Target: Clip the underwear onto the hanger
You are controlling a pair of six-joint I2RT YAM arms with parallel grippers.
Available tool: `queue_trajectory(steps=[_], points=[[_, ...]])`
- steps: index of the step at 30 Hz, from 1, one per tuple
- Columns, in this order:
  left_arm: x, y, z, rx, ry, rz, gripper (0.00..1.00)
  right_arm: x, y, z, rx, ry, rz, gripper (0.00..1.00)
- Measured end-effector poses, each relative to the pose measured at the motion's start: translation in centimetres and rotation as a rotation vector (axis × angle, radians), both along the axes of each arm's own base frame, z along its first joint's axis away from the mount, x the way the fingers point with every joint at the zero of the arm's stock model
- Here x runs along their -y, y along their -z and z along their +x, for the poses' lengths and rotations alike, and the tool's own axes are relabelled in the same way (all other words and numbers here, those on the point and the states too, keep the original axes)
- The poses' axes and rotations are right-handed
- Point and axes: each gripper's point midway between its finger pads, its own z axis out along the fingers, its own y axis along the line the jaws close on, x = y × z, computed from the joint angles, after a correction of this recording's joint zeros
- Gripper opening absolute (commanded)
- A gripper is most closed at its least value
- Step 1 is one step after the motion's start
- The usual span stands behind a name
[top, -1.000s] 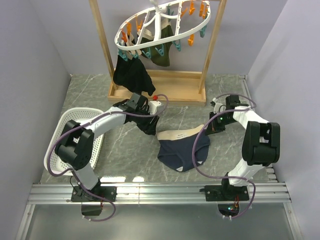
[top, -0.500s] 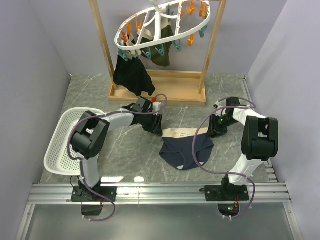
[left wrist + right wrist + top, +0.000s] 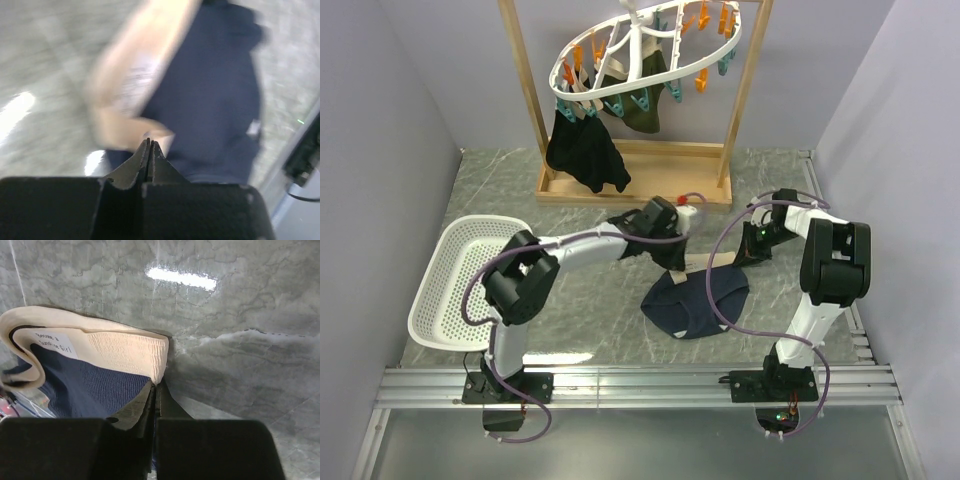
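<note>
The navy underwear (image 3: 698,302) lies bunched on the grey marbled table between both arms. In the left wrist view it is blurred: navy cloth (image 3: 210,90) with the beige waistband running up to my left gripper (image 3: 149,141), whose jaws are pressed together on the band's edge. My left gripper (image 3: 675,266) sits at the garment's upper left. My right gripper (image 3: 738,258) is at its upper right, shut on the waistband corner of the underwear (image 3: 85,380), with its tips (image 3: 156,385) pinching the ribbed beige end. The white oval hanger (image 3: 640,50) with orange and teal pegs hangs high at the back.
A tall wooden frame stand (image 3: 525,90) carries the hanger, with a black garment (image 3: 585,152) and an olive one (image 3: 642,100) pegged to it. Its wooden base (image 3: 630,188) lies just behind the arms. A white mesh basket (image 3: 460,280) sits at the left.
My left arm has swung right to the waistband's left end and closed there. The right gripper opened and shut again on the right corner. The underwear has stayed about as wide and shifted only slightly right.
</note>
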Motion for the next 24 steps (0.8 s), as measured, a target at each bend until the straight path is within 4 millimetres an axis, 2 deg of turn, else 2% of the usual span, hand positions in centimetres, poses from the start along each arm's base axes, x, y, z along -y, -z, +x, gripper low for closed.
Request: queue_trajectory(steps=[2, 3, 4, 7, 14, 20, 24], points=[[1.9, -0.6, -1.8, 0.017, 0.056, -0.01, 0.04, 0.1, 0.0, 0.0, 0.001, 0.004, 0.005, 0.0], [2.5, -0.6, -2.6, 0.022, 0.081, -0.01, 0.1, 0.2, 0.0, 0.0, 0.001, 0.005, 0.005, 0.0], [2.8, -0.6, -3.2, 0.024, 0.1, -0.009, 0.25, 0.2, 0.0, 0.1, 0.003, 0.005, 0.005, 0.0], [3.1, -0.4, -4.3, 0.027, 0.148, -0.004, 0.48, 0.5, 0.0, 0.1, 0.007, 0.007, 0.007, 0.0], [0.9, 0.1, -4.3, 0.057, 0.22, 0.036, 0.47, 0.6, -0.1, 0.1, 0.016, -0.003, 0.012, 0.0], [-1.2, -2.2, -1.3, 0.149, 0.187, 0.033, 0.47, 0.5, -0.1, 0.1, 0.025, -0.019, 0.02, 0.0], [-2.7, -2.0, 0.7, 0.156, 0.133, 0.028, 0.47, 0.5, -0.1, 0.1, 0.028, -0.024, 0.024, 0.0]])
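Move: The loose left end of the underwear's waistband lies about 6 cm below the empty, shut left hand, some 2 cm to its right and 1 cm back. The waistband's right end is about 16 cm to that hand's right and 3 cm farther out. The navy body's middle lies roughly 5 cm back and 4 cm right. The right hand already pinches the right end; from it, the loose end lies about 14 cm left and 4 cm back. Left hand swings about 5 cm back-right, half-opens, then 8 cm forward-left near the loose end; right keeps pinching. ##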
